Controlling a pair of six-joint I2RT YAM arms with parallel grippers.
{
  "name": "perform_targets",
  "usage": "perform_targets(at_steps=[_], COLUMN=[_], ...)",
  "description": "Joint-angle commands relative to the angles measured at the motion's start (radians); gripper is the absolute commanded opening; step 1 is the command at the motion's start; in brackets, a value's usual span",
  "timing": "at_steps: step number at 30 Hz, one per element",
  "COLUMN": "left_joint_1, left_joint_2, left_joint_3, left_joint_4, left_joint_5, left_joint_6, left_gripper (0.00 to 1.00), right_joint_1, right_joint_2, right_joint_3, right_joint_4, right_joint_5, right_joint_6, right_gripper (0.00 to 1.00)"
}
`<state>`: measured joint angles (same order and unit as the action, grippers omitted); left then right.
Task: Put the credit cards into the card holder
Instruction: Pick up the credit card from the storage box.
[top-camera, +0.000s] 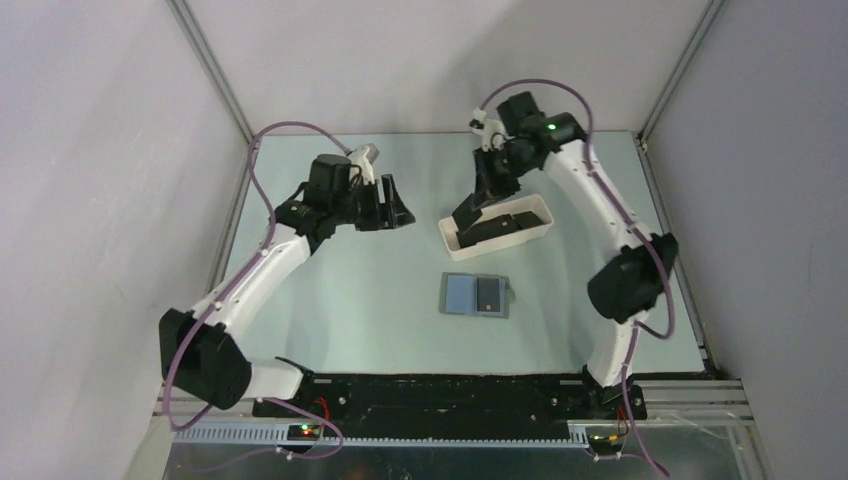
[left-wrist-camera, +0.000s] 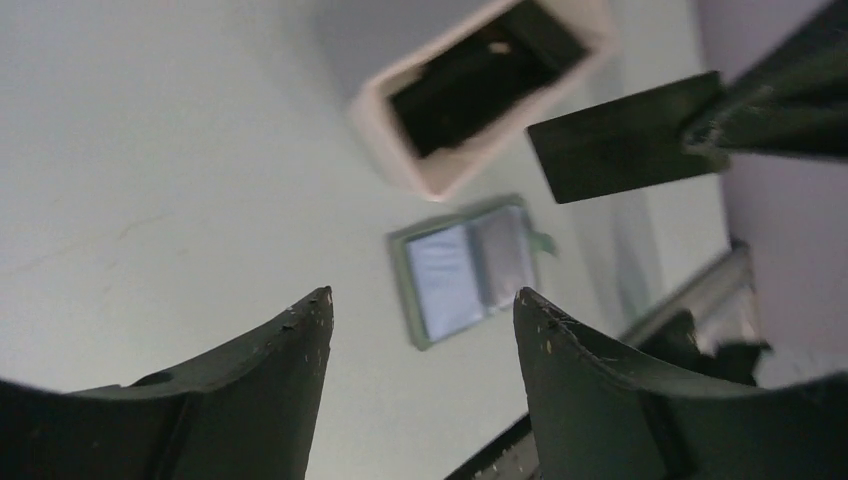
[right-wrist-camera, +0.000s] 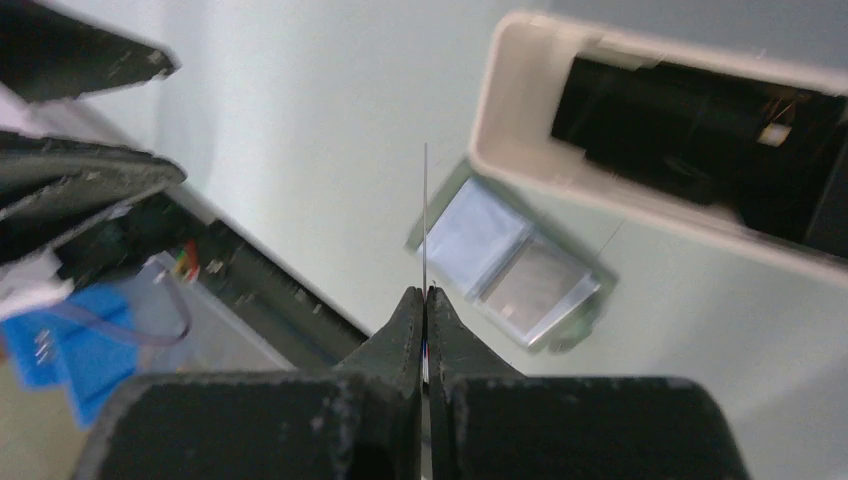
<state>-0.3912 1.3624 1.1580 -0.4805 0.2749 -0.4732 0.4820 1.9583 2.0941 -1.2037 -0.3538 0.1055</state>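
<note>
The card holder (top-camera: 476, 295) lies open and flat on the table, blue-grey inside up, its right half darker; it also shows as card holder (left-wrist-camera: 465, 268) and card holder (right-wrist-camera: 510, 265). My right gripper (right-wrist-camera: 425, 290) is shut on a thin dark credit card (right-wrist-camera: 425, 220), seen edge-on here and as a flat black credit card (left-wrist-camera: 625, 135) in the left wrist view. It hangs over the left end of the white tray (top-camera: 447, 238). More credit cards (top-camera: 500, 228) lie in the tray. My left gripper (top-camera: 395, 205) hovers open and empty to the tray's left; left gripper (left-wrist-camera: 422, 295).
The long white tray (left-wrist-camera: 400, 140) stands behind the card holder, tray rim (right-wrist-camera: 500, 120). The black base rail (top-camera: 450, 395) runs along the near table edge. Grey walls and metal posts close in the left, back and right.
</note>
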Motion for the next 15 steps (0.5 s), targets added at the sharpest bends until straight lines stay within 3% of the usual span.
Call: perform_targets(at_steps=[1, 7, 9, 15], left_joint_1=[-0.014, -0.074, -0.115, -0.22], left_joint_2=[-0.071, -0.047, -0.021, 0.057], left_joint_3=[0.045, 0.062, 0.074, 0.091], left_joint_4=[0.086, 0.091, 0.091, 0.093], left_joint_5=[0.383, 0.646, 0.687, 0.77], left_joint_6=[0.15, 0.146, 0.136, 0.102], left_gripper=[0.72, 0.72, 0.72, 0.65], right_joint_1=[-0.049, -0.052, -0.043, -0.033], right_joint_2=[-0.2, -0.364, -0.396, -0.421], right_joint_3=[-0.141, -0.393, -0.476, -0.513], right_joint_4=[-0.042, -0.001, 0.016, 0.024], right_joint_5=[-0.331, -0.622, -0.672, -0.735], right_joint_6=[-0.082, -0.086, -0.084, -0.08], right_gripper=[0.0, 0.0, 0.0, 0.0])
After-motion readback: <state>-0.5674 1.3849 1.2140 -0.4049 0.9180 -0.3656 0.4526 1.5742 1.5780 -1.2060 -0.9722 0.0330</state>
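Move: The black credit card my right fingers already grip, clear of the storage box, lies about 13 cm right of my open left hand and nearly level with it. The card holder lies about 7 cm back, 16 right and 18 below my left hand; from my right hand it is some 10 cm back, 1 right and 20 below. The storage box's middle is about 4 cm ahead, 6 right and 17 below my right hand. I swing the pinched card back about 16 cm and up some 4 with my right hand, over the card holder to my side of it, tipping the fingers up and round to point at my left hand. My left hand goes back and right to meet it, about 11 cm each way, rising 6 and turning some 45 degrees clockwise, fingers still wide open. ##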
